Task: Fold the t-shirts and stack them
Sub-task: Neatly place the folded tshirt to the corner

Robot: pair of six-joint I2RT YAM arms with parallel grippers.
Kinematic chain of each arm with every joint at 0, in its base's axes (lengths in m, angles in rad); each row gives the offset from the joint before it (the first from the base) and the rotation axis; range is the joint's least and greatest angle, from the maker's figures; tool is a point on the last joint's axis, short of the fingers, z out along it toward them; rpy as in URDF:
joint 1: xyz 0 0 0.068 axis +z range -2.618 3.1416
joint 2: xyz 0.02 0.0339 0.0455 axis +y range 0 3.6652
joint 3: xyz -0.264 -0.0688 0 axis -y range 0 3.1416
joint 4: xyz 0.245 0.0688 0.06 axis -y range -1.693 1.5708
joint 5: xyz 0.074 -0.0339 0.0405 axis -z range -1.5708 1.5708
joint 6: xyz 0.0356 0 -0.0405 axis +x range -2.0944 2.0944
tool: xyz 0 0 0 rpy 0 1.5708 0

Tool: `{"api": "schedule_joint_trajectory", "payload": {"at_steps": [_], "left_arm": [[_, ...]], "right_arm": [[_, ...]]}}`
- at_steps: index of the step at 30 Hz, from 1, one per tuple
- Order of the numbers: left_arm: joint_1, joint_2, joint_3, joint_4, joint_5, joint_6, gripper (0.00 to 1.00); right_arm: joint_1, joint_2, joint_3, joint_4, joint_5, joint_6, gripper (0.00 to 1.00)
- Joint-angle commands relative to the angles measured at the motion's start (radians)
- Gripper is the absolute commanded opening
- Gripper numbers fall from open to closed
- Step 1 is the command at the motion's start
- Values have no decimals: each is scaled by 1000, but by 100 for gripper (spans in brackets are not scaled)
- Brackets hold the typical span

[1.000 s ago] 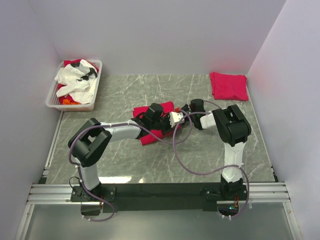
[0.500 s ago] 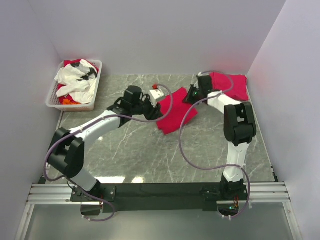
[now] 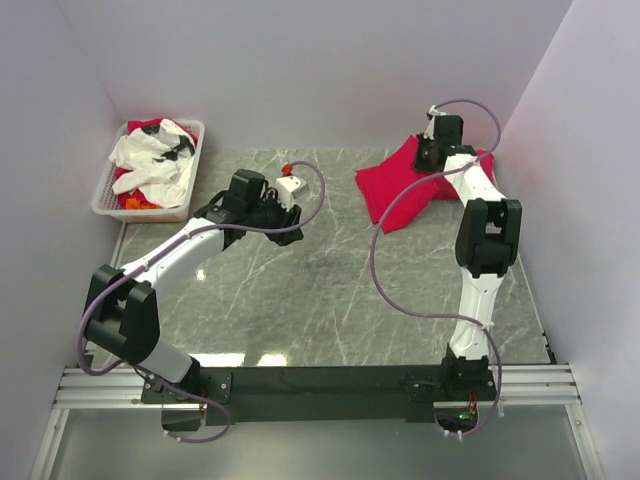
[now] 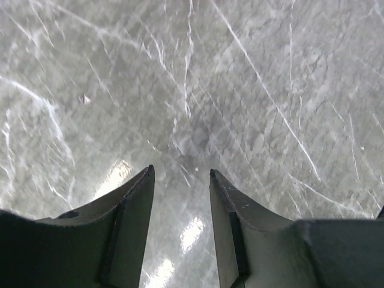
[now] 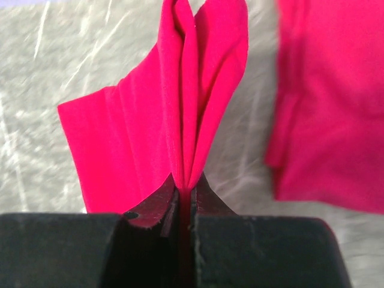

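My right gripper (image 3: pixel 428 158) is shut on a folded crimson t-shirt (image 3: pixel 395 192), raised at the back right with the cloth hanging down and left from it. The right wrist view has the bunched folds of this t-shirt (image 5: pixel 150 132) pinched between the jaws of the right gripper (image 5: pixel 186 187). A second folded t-shirt (image 3: pixel 482 168) lies flat in the back right corner, and in the right wrist view this other t-shirt (image 5: pixel 327 120) is to the right of the held one. My left gripper (image 3: pixel 292 186) is open and holds nothing; under the left gripper (image 4: pixel 180 174) is bare marble.
A white slotted basket (image 3: pixel 108 192) stands at the back left with white and red cloth (image 3: pixel 155 160) heaped in it. Walls close in the grey marble table (image 3: pixel 300 310) on the left, back and right.
The right gripper carried the red t-shirt from the table's middle to the back right corner. The left gripper let go of it, opened, and drew back to the left.
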State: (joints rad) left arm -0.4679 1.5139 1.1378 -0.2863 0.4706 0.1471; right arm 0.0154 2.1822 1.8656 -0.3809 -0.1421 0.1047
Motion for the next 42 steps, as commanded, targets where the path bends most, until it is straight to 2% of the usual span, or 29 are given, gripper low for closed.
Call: {"api": "schedule_joint_trajectory", "payload": {"at_steps": [1, 9, 13, 15, 17, 29, 42], "left_arm": [[2, -44, -13, -31, -18, -17, 47], [5, -29, -19, -34, -38, -17, 49], [6, -3, 0, -62, -21, -17, 68], [5, -3, -3, -59, -18, -17, 69], [5, -9, -7, -54, -18, -20, 81], [5, 8, -6, -62, -4, -12, 84], [5, 20, -1, -77, 7, -1, 86]], "right_arm": [[-11, 4, 92, 34, 47, -86, 0], [-38, 34, 190, 83, 85, -143, 0], [-58, 45, 223, 115, 102, -148, 0], [-63, 53, 240, 114, 111, -154, 0], [-71, 56, 257, 117, 111, -158, 0], [-101, 71, 366, 93, 104, -186, 0], [-143, 97, 408, 33, 76, -232, 0]]}}
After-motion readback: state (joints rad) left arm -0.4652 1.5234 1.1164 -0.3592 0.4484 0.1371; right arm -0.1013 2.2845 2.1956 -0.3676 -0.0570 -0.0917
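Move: The folded red stack, where the held t-shirt is being taken, lies about 12 cm to the right hand's right, level with it fore and aft, roughly 10 cm lower. Beyond that stack is the table's far right corner, some 8 cm ahead of the hand and 24 cm to its right. From the left hand the stack is about 26 cm ahead, 43 cm to the right and 16 cm down. The folded t-shirt, still pinched in the right hand's shut fingers, is carried towards the stack and the corner: right about 10 cm while rising some 8 cm and going forward 6 cm, the last bit almost purely rightward. The wrist tips the fingertips up about 15 degrees and rolls its left side down. The empty left hand sinks slightly and opens wide. ##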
